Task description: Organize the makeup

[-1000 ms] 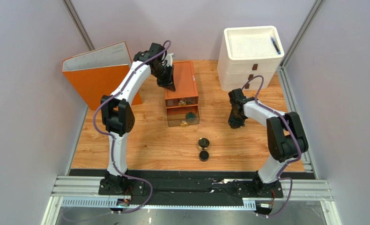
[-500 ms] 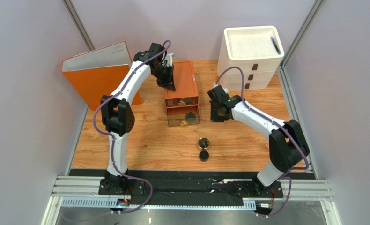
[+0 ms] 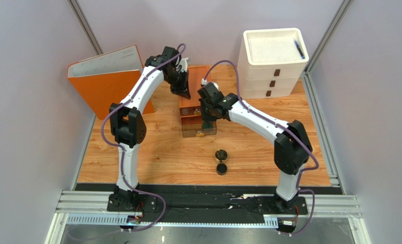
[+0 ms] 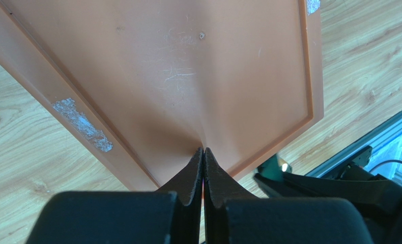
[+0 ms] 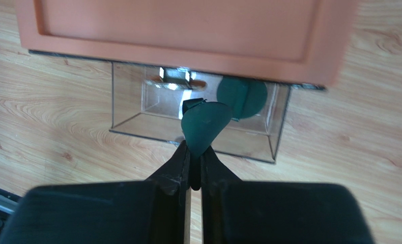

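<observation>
My right gripper is shut on the edge of a dark green disc and hangs over the open clear drawer of the orange organizer. A second green disc lies inside that drawer. From above, the right gripper sits over the drawer front. My left gripper is shut with nothing in it, tips against the organizer's orange top. A round gold jar and a small black pot stand on the wood in front of the drawer.
A large orange binder leans at the back left. A white drawer unit stands at the back right with a black pen on its top. Metal rails run along the right and near edges.
My right arm has swung left from the right middle of the table to over the open drawer, carrying the green disc. The left arm has not moved.
</observation>
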`<action>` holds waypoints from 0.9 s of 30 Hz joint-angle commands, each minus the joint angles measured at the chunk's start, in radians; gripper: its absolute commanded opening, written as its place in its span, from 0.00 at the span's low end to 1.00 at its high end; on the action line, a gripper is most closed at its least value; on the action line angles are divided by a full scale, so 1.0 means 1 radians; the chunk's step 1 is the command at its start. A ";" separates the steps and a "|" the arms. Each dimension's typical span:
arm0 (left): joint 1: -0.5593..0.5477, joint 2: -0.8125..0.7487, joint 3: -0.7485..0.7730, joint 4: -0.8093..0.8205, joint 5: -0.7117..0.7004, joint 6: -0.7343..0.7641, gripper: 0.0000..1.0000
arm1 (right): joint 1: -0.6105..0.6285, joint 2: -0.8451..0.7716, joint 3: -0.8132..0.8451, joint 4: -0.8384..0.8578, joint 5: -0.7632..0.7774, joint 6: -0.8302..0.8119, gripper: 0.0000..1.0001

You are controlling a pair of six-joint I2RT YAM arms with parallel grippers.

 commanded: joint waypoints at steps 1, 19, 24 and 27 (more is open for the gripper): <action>0.002 0.001 -0.028 -0.063 -0.048 0.032 0.00 | 0.018 0.080 0.138 -0.036 -0.026 -0.002 0.24; 0.002 0.001 -0.031 -0.062 -0.042 0.034 0.00 | 0.023 -0.098 -0.056 -0.131 0.030 0.000 0.69; 0.002 -0.001 -0.032 -0.055 -0.028 0.029 0.00 | 0.025 -0.204 -0.246 -0.145 0.001 -0.001 0.72; 0.002 -0.002 -0.046 -0.049 -0.031 0.031 0.00 | 0.028 -0.238 -0.329 -0.141 -0.032 0.025 0.74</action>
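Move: The open lower drawer of the orange box, where the green sponge held in the right fingers is going, lies about 9 cm below this hand, level with it fore and aft and some 2 cm to its left. Another green sponge already sits in the drawer, about 2 cm ahead and 1 cm to the right of the hand. Nearer the base, the gold jar stands about 11 cm back and 6 cm right, the black-lidded jar 16 cm back and 7 cm right. From the left hand the drawer is about 9 cm back, 4 cm right and 13 cm down. The green sponge is let go over the open drawer: the right fingers spread wide as the hand eases some 2 cm left and slightly down. Emptied, the hand hovers briefly, then swings back and right together, about 7 cm each way and quickening, towards the gold jar, fingers still wide. The closed left fingertips keep resting on the box top. ##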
